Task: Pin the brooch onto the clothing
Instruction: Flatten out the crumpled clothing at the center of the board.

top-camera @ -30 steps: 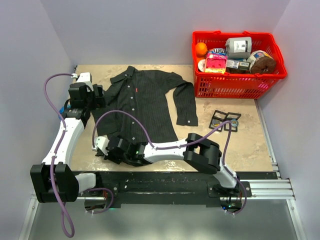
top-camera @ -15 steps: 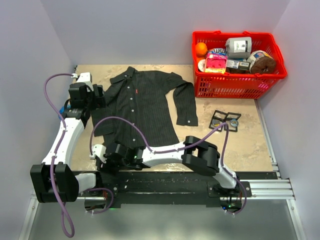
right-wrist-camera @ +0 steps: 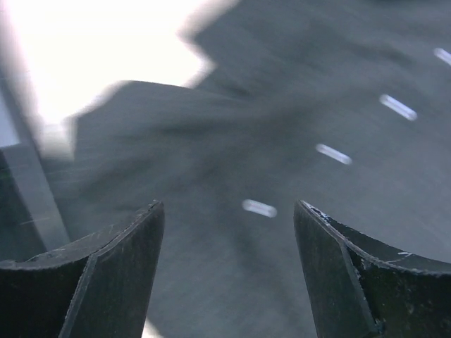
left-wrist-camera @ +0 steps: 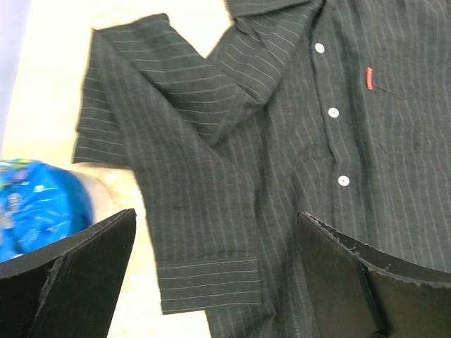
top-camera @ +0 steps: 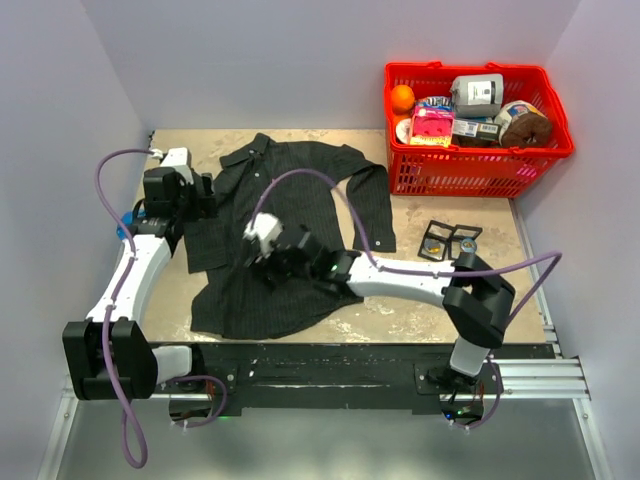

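Observation:
The clothing (top-camera: pixel 292 180) is a dark pinstriped shirt, spread face up on the left half of the table, collar toward the far wall. Its pale buttons (left-wrist-camera: pixel 333 112) and red chest tag (left-wrist-camera: pixel 369 77) show in the left wrist view. My left gripper (top-camera: pixel 200 194) (left-wrist-camera: pixel 215 215) hangs open over the folded left sleeve and cuff. My right gripper (top-camera: pixel 258 248) (right-wrist-camera: pixel 229 204) hovers open above the shirt (right-wrist-camera: pixel 282 105) front, nothing between its fingers; that view is blurred. No brooch can be made out in any view.
Two small dark square cards (top-camera: pixel 449 241) lie on the table right of the shirt; what they carry is too small to tell. A red basket (top-camera: pixel 470 175) full of goods stands at the back right. A blue packet (left-wrist-camera: pixel 35 204) lies left of the sleeve.
My right gripper was shut at the shirt's hem near the front left edge and dragged it forward. It has since opened, let go and swung up over the shirt's middle. The left arm barely moved.

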Robot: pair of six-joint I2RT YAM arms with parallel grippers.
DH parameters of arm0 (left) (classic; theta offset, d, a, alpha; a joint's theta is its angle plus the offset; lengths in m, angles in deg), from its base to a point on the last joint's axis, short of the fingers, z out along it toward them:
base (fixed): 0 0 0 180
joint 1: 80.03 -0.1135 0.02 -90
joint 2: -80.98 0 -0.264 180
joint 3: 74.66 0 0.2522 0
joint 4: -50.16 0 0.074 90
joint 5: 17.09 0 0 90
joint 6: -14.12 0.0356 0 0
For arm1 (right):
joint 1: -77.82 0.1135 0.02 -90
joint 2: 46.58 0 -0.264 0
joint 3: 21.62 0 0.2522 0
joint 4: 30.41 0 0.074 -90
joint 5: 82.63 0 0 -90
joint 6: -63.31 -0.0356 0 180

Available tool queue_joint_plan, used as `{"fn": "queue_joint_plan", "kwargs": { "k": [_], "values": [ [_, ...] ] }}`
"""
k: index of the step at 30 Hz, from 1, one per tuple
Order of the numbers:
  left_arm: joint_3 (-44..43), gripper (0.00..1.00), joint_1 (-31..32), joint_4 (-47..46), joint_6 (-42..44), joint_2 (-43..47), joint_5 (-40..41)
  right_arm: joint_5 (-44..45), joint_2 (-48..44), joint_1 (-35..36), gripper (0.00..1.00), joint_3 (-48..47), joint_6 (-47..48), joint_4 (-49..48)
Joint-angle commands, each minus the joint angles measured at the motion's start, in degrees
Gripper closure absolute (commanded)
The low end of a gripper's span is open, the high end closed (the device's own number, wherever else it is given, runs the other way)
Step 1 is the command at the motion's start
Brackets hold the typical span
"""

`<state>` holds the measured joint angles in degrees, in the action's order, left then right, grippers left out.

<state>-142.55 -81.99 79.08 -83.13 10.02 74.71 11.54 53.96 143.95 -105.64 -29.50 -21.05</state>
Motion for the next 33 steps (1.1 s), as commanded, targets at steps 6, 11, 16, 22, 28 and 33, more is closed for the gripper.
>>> {"fn": "queue_joint_plan", "kwargs": {
  "k": [6,11,16,22,28,33],
  "values": [
    [1.0,0.02,7.1,-3.3,-0.1,-1.2,-0.7,9.4,-1.0,-12.2,0.23,8.6,-6.1,4.2],
    [1.0,0.01,8.5,-3.3,-0.1,-1.9,-1.3,11.3,-0.2,-12.8,0.23,11.1,-9.6,6.8],
    [1.0,0.01,9.2,-3.2,-0.2,-1.6,-1.5,14.2,-0.6,-12.9,0.23,13.8,-14.8,9.5],
    [1.0,0.01,9.2,-3.4,-0.4,-1.0,-3.4,15.2,-2.7,-13.0,0.22,17.8,-20.8,13.3],
    [1.3,0.01,10.0,-3.6,-0.4,-1.4,-2.9,12.7,-4.6,-13.0,0.22,21.5,-25.5,15.0],
    [1.3,0.01,11.2,-3.6,-0.1,-1.4,-2.2,10.7,-7.7,-13.0,0.22,23.8,-28.0,17.5]
  ]
}}
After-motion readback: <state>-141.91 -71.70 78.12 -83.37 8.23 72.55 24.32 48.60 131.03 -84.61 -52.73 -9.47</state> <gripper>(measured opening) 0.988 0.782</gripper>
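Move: The shirt's lower right corner, next for the right hand, lies about 23 cm to its right, 2 cm back and 14 cm below. From that hand the right cuff is some 31 cm right and 11 cm ahead, the left cuff 10 cm left and 8 cm ahead. The button placket runs about 14 cm right of the left hand, level with it and 17 cm below; the left cuff is straight back 8 cm. The shirt's lower right part is what the right hand comes down to: open-fingered, it sweeps right about 19 cm and down 13, first swinging forward and then partly back, while turning clockwise some 35 degrees and tipping its fingers down, ending low beside the right edge. The open left hand slides right about 7 cm above the shirt front, towards the placket. ##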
